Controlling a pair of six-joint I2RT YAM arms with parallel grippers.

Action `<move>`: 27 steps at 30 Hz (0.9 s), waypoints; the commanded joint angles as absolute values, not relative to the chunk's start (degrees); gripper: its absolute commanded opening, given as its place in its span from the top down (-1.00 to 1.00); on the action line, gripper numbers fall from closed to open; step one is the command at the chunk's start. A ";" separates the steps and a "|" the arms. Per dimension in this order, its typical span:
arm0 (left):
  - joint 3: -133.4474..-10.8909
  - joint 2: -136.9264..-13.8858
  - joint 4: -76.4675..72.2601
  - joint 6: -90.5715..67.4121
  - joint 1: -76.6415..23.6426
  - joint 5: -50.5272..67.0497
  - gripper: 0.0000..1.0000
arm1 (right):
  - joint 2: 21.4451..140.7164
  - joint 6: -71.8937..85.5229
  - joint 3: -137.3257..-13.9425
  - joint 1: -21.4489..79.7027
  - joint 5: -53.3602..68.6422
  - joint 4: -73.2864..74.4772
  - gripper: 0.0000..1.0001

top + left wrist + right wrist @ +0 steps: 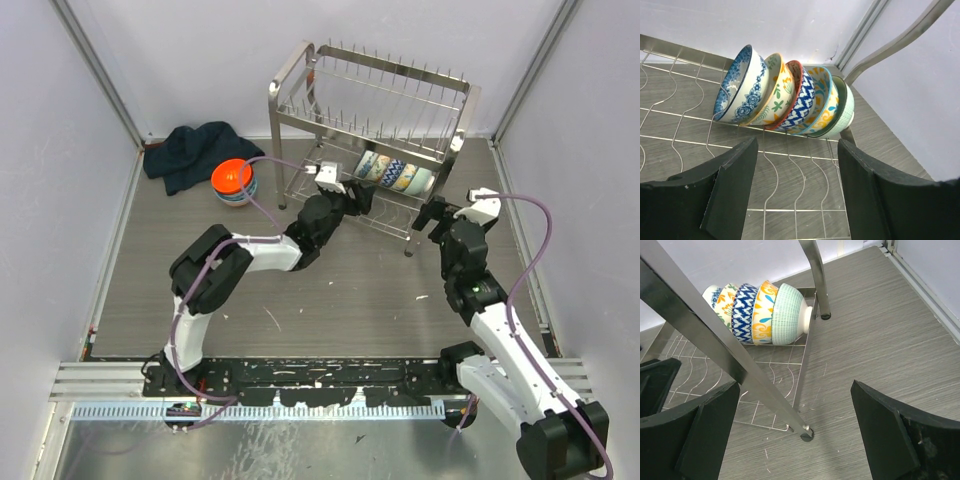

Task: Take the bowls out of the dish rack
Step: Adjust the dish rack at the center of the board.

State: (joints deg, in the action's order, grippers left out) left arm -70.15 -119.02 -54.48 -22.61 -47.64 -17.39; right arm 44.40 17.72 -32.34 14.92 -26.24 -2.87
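Note:
The dish rack [375, 120] stands at the back of the table. Several patterned bowls [393, 175] lean on edge in a row on its lower tier. In the left wrist view the row runs from a blue floral bowl [742, 85] to a mint green bowl [846, 111]. My left gripper [797, 145] is open over the lower wire shelf [790, 200], a short way before the row, touching nothing. My right gripper [795, 387] is open and empty by the rack's front right leg [740, 357], beside the mint bowl [790, 315]. An orange bowl [232, 177] tops a stack on the table.
A dark cloth [195, 152] lies crumpled at the back left, next to the stacked bowls. The rack leg's foot [807, 434] rests on the table between my right fingers in that view. White walls close the table on three sides.

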 commanded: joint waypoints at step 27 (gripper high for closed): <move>-54.13 -102.58 -57.63 -15.44 -48.35 -23.60 -0.51 | 48.77 14.62 -33.59 14.62 -36.28 -7.47 -1.00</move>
State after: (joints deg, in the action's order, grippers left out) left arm -56.90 -105.95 -55.13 -14.74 -48.42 -23.09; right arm 48.80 16.38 -32.34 15.59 -28.80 -5.23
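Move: The rack's left front leg is about 20 cm to the left of the left gripper and 6 cm farther out. The lower-shelf bowls are some 12 cm ahead of that gripper, 8 cm right and 5 cm lower; the orange-topped bowl stack stands about 13 cm left of the leg. For the right gripper, the rack's right front leg is close by, roughly 3 cm ahead and 5 cm left, with the shelf bowls about 10 cm ahead and 13 cm left. Draw the empty, open left gripper out from over the lower shelf, about 5 cm left towards the rack's left front leg and 3 cm back, rising slightly and turning it a few degrees counter-clockwise. Ease the open right gripper 1 cm forward and a little down, then hold it there with its left finger seeming to bear on the right front leg. ##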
